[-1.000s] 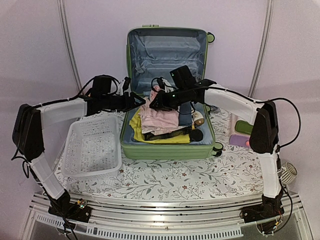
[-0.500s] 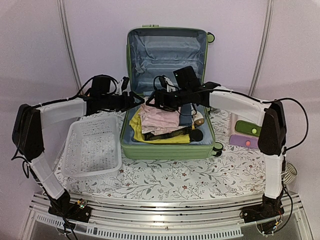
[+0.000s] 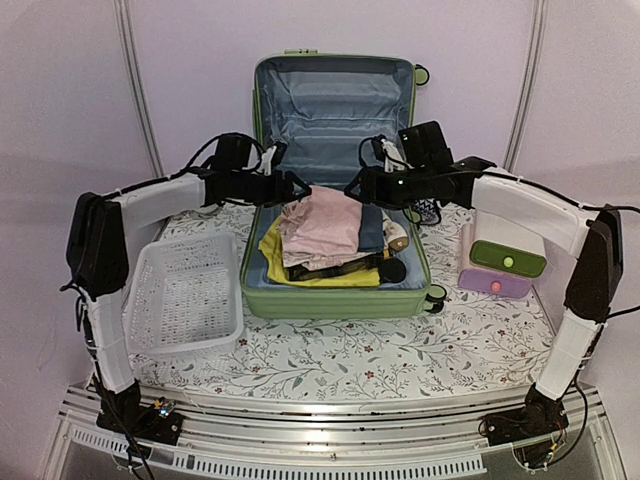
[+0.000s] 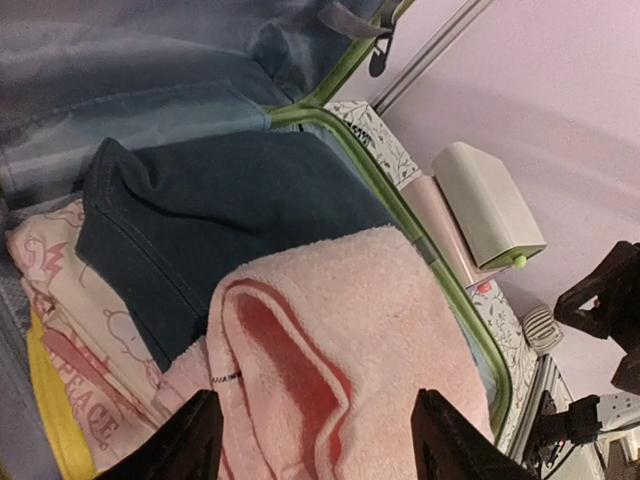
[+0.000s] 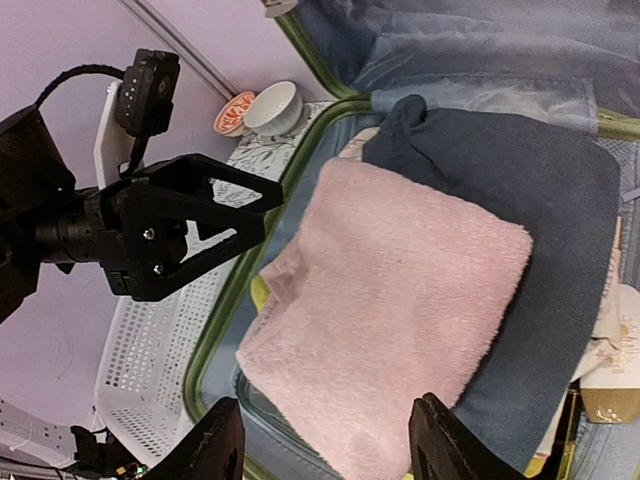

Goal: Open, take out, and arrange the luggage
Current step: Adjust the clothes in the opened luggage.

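Observation:
The luggage (image 3: 335, 302), a light-green hard-shell suitcase, lies open in mid-table with its lid (image 3: 335, 105) upright against the back wall. On top of the clothes inside lies a folded pink towel (image 3: 322, 222), partly over a dark blue garment (image 3: 370, 228). My left gripper (image 3: 298, 187) hovers open just above the towel's back left. My right gripper (image 3: 355, 187) hovers open at its back right. In the left wrist view the gripper (image 4: 315, 440) has the towel (image 4: 340, 330) below it, untouched. The right wrist view shows its gripper (image 5: 325, 445) wide over the towel (image 5: 390, 300).
A white perforated basket (image 3: 185, 292) stands left of the suitcase. A white, green and purple box (image 3: 505, 262) sits to its right, with a small ribbed cup near the table edge. A yellow cloth (image 3: 275, 250) and a black object (image 3: 350, 268) lie under the towel. A bowl (image 5: 275, 108) stands behind the basket.
The right gripper has opened and drawn back to the right, away from the towel. The left arm has swung further back toward the lid. The pink towel now lies flat.

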`<state>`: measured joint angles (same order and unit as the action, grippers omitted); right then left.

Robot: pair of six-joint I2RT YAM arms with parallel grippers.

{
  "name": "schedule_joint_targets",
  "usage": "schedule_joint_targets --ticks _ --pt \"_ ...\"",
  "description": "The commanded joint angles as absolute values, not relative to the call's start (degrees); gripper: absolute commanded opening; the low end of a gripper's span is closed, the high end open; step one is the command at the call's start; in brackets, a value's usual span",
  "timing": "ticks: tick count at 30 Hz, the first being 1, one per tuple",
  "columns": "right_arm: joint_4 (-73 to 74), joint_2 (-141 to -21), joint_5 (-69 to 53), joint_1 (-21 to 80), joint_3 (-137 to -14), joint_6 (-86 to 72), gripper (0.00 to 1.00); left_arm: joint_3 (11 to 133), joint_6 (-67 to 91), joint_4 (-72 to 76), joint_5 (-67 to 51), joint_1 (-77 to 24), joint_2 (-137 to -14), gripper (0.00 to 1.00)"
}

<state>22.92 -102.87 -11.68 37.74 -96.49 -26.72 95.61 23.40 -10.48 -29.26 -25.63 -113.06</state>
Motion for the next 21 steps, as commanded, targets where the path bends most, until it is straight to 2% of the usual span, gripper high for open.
schedule_joint_targets --ticks 1,5,8,10,11,12,14,16,21 --pt "23.4 -100.3 -9.0 36.6 -93.9 -25.3 0.57 101.2 20.1 -19.3 -28.5 -28.0 -118.0 0.67" --pt "23.3 -100.3 -9.1 36.0 -93.0 -25.2 0.56 104.0 19.6 -21.0 -28.6 -29.0 -120.3 0.61" --pt "23.3 -100.4 -9.3 35.9 -92.8 -25.1 0.56 105.6 19.7 -22.2 -29.2 -29.2 -121.8 0.52" --pt "23.2 -100.4 -9.3 35.9 -92.6 -25.1 0.56 106.2 19.7 -22.8 -30.1 -29.2 -122.2 0.42" --pt "23.2 -100.4 -9.3 35.9 -92.4 -25.1 0.56 106.2 19.6 -22.8 -30.3 -29.2 -122.1 0.33" --pt "23.2 -100.5 -9.3 35.8 -92.3 -25.1 0.56 106.2 19.6 -23.1 -30.2 -29.2 -121.8 0.2" --pt "23.2 -100.7 -9.5 35.8 -92.0 -25.0 0.55 105.9 19.7 -24.0 -29.1 -29.0 -120.4 0.07" --pt "23.3 -101.1 -10.0 35.8 -91.9 -25.0 0.56 104.3 20.0 -24.3 -27.1 -28.7 -117.5 0.03" --pt "23.1 -103.2 -14.0 34.9 -91.9 -25.1 0.57 98.7 21.9 -23.9 -26.6 -27.1 -108.9 0.0"
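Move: Below and to the right of the open left hand lies the pink garment, its middle some 7 cm right, 4 cm back and 7 cm down. Under it, the navy garment is about 12 cm right of the left hand, 2 cm back and 10 cm down; the yellow cloth at the suitcase's near side is roughly 3 cm right, 12 cm back and 14 cm down. For the right hand, the pink garment is about 7 cm left, level, 11 cm down. Dipping about 5 cm onto the pink garment and some 3 cm to the right, the left hand tips over by roughly 10 degrees, shuts its open fingers on the loose fold at the garment's left side, then starts lifting it back up and left by a centimetre or two. The right hand, still open and empty, eases down about 3 cm and 2 cm right, away from the garment. ##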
